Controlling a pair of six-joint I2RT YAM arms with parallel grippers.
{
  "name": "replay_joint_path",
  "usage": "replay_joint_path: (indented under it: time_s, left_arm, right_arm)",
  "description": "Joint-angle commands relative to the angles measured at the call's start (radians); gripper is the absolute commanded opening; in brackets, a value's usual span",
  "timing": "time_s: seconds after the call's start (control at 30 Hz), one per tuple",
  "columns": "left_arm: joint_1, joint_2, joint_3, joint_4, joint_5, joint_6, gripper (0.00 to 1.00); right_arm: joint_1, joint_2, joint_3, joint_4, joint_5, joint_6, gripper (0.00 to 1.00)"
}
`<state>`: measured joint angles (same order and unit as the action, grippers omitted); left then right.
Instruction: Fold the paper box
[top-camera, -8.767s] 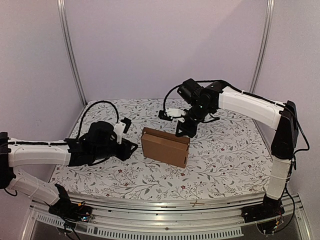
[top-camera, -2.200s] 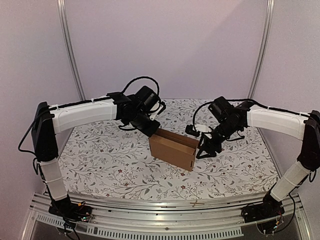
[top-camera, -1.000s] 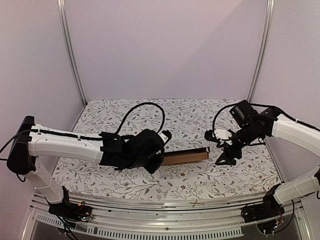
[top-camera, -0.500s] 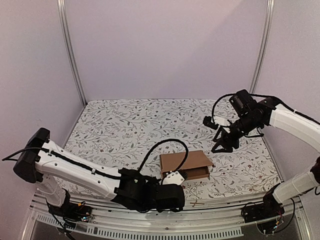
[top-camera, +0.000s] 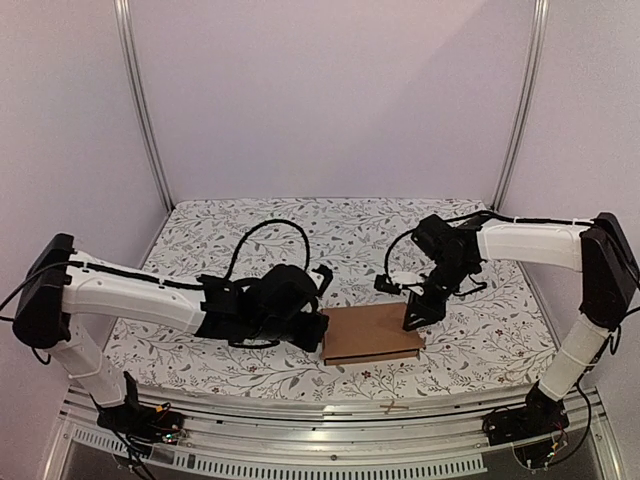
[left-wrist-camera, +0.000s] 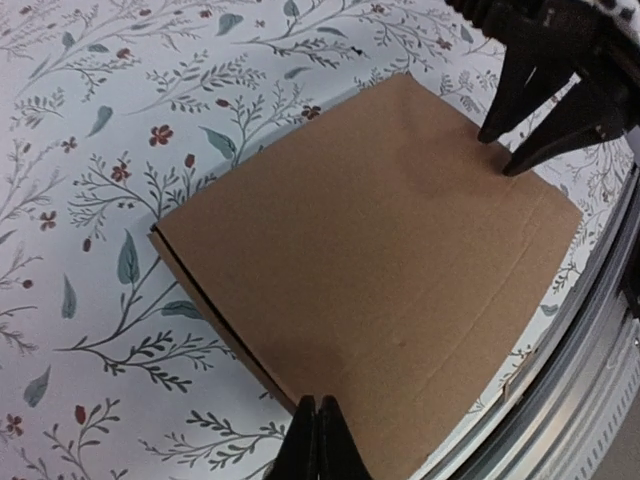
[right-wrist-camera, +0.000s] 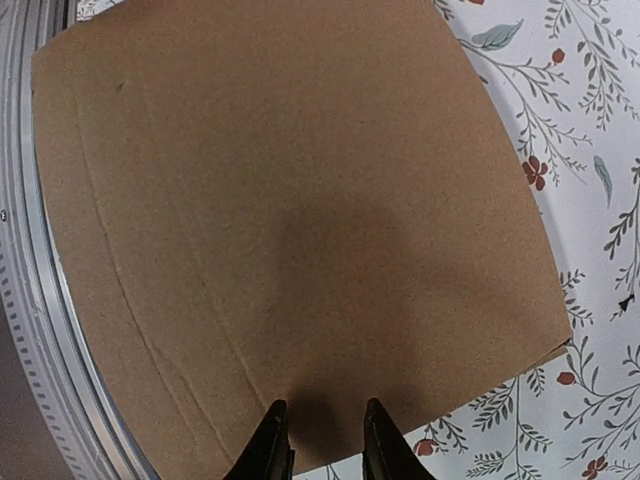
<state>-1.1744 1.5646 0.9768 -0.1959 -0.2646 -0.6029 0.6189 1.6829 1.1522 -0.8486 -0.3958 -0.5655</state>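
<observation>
The paper box (top-camera: 371, 334) lies flat and closed on the floral cloth near the front rail, a plain brown cardboard rectangle. My left gripper (top-camera: 320, 330) is shut, its tips (left-wrist-camera: 316, 402) pressed together against the box's (left-wrist-camera: 380, 260) left edge with nothing between them. My right gripper (top-camera: 414, 316) stands over the box's far right corner. Its fingers (right-wrist-camera: 275, 415) are a narrow gap apart above the lid (right-wrist-camera: 290, 220), holding nothing; from the left wrist view they (left-wrist-camera: 540, 110) seem to touch the top.
The aluminium front rail (top-camera: 330, 408) runs just in front of the box, with a small wooden bit (top-camera: 396, 407) lying on it. Lilac walls and two frame posts (top-camera: 140, 110) close in the back and sides. Floral cloth (top-camera: 250, 240) covers the table.
The left arm has drawn back from the front rail to the box's left edge. The right gripper has come down from the back right onto the box, its jaws narrowing. The box now looks flatter.
</observation>
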Motion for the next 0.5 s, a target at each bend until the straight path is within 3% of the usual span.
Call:
replay_joint_path:
  time_s: [0.0,0.2,0.47]
  left_arm:
    - [-0.001,0.171,0.064,0.064,0.203,0.027,0.03]
    - [-0.001,0.341,0.140,-0.054,0.223,0.029,0.00]
    - [0.003,0.394,0.154,-0.085,0.212,0.030,0.00]
  right_arm:
    - [0.004,0.067,-0.011,-0.007,0.061,-0.015,0.24]
    - [0.006,0.131,-0.008,-0.013,0.072,0.004,0.23]
    - [0.000,0.126,0.030,-0.065,0.035,0.023,0.23]
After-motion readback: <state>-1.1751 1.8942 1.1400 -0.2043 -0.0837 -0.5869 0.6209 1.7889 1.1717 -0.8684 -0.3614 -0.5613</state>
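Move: The paper box lies flat with its lid over it, its middle about 11 cm right of the left hand, 2 cm ahead and 11 cm below. The lid's near-left corner is some 6 cm back from that hand, straight below otherwise, and the table's metal rail runs roughly 13 cm back. From the right hand, over the box's right edge, the box's middle is about 8 cm left, level in reach and 6 cm lower. Shut left fingertips come down onto the near-left part of the lid, dropping about 8 cm while travelling some 5 cm right, the fingers tipping a little steeper, then stay there on the cardboard. The right hand, fingers still a quarter open, sinks about 3 cm and presses the lid's right edge down, then holds. ##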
